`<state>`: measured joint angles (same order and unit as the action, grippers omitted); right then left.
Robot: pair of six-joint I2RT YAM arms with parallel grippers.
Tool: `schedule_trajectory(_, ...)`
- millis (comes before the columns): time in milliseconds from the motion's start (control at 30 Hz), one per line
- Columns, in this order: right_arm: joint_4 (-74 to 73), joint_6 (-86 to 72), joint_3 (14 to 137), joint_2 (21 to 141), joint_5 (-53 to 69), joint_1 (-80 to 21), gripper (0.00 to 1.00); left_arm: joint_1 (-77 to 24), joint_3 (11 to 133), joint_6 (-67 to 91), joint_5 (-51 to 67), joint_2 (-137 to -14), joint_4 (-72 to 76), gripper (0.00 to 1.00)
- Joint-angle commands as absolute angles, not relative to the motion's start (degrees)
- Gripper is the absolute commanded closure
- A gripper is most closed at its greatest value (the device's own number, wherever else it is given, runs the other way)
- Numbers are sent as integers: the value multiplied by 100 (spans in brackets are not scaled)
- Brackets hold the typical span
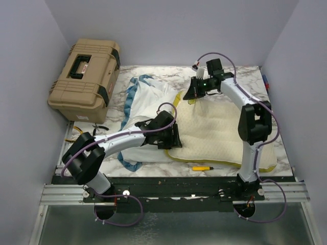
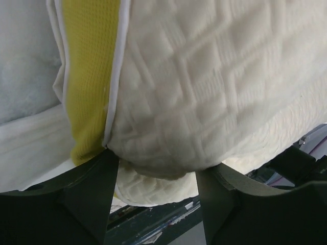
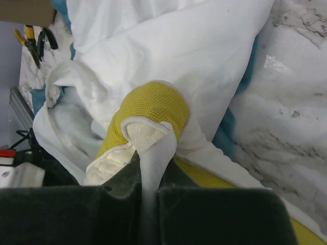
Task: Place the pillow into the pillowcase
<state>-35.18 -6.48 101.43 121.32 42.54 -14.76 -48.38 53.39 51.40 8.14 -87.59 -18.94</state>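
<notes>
The cream quilted pillow [image 1: 219, 132] lies flat at the table's centre-right, its mustard band [image 2: 89, 76] along the edge. The pillowcase [image 1: 148, 99] lies crumpled to its left, white inside showing, blue trim around it. My left gripper [image 1: 173, 137] is at the pillow's near-left corner. In the left wrist view that corner [image 2: 204, 76] bulges between the jaws, both fingers [image 2: 92, 194] pressing on it. My right gripper [image 1: 194, 92] is at the far-left corner. There it [image 3: 148, 178] is shut on the pillow's own corner fabric, beside the mustard band.
A tan hard case [image 1: 84, 79] stands at the back left. Yellow-handled pliers [image 1: 84, 127] lie near the left edge, and a small yellow tool [image 1: 203, 167] lies by the front edge. Bare marble tabletop [image 1: 276, 102] shows to the right of the pillow.
</notes>
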Motion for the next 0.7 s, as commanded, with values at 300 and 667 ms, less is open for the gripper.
schedule_trajectory(300,-3062,-1657,8795,8060,1347,-1459,100,-4799,6480,4138,173,-8588,-1696,30)
schedule_trajectory(667,-2238,-2033,7185,6572,-836,-1454,100,-4099,6581,2646,-147,-8223,-1935,15)
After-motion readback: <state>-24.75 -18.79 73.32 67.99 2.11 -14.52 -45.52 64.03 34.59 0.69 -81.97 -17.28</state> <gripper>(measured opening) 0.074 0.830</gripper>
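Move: The right fingers already hold the pillow's far-left corner; the pillowcase's middle lies about 19 cm to their left, 11 cm nearer the base and 11 cm lower. The pillow's near-left corner is right at the half-open left fingers, roughly 2 cm back, 3 cm left and 2 cm below. From the left hand, the pillowcase's middle is some 9 cm ahead, 13 cm left and 6 cm down; the screwdriver is 10 cm back, 12 cm right and 7 cm below. Keeping its pinch on the pillow's far-left corner, the right hand hauls that corner up about 20 cm, then mostly rightwards and somewhat back, away from the pillowcase, its wrist swinging clockwise and tipping upward. The left fingers come free of the near-left corner and open wider as that hand rises 10 cm and goes forward 7 cm, tipping up some 25 degrees. ##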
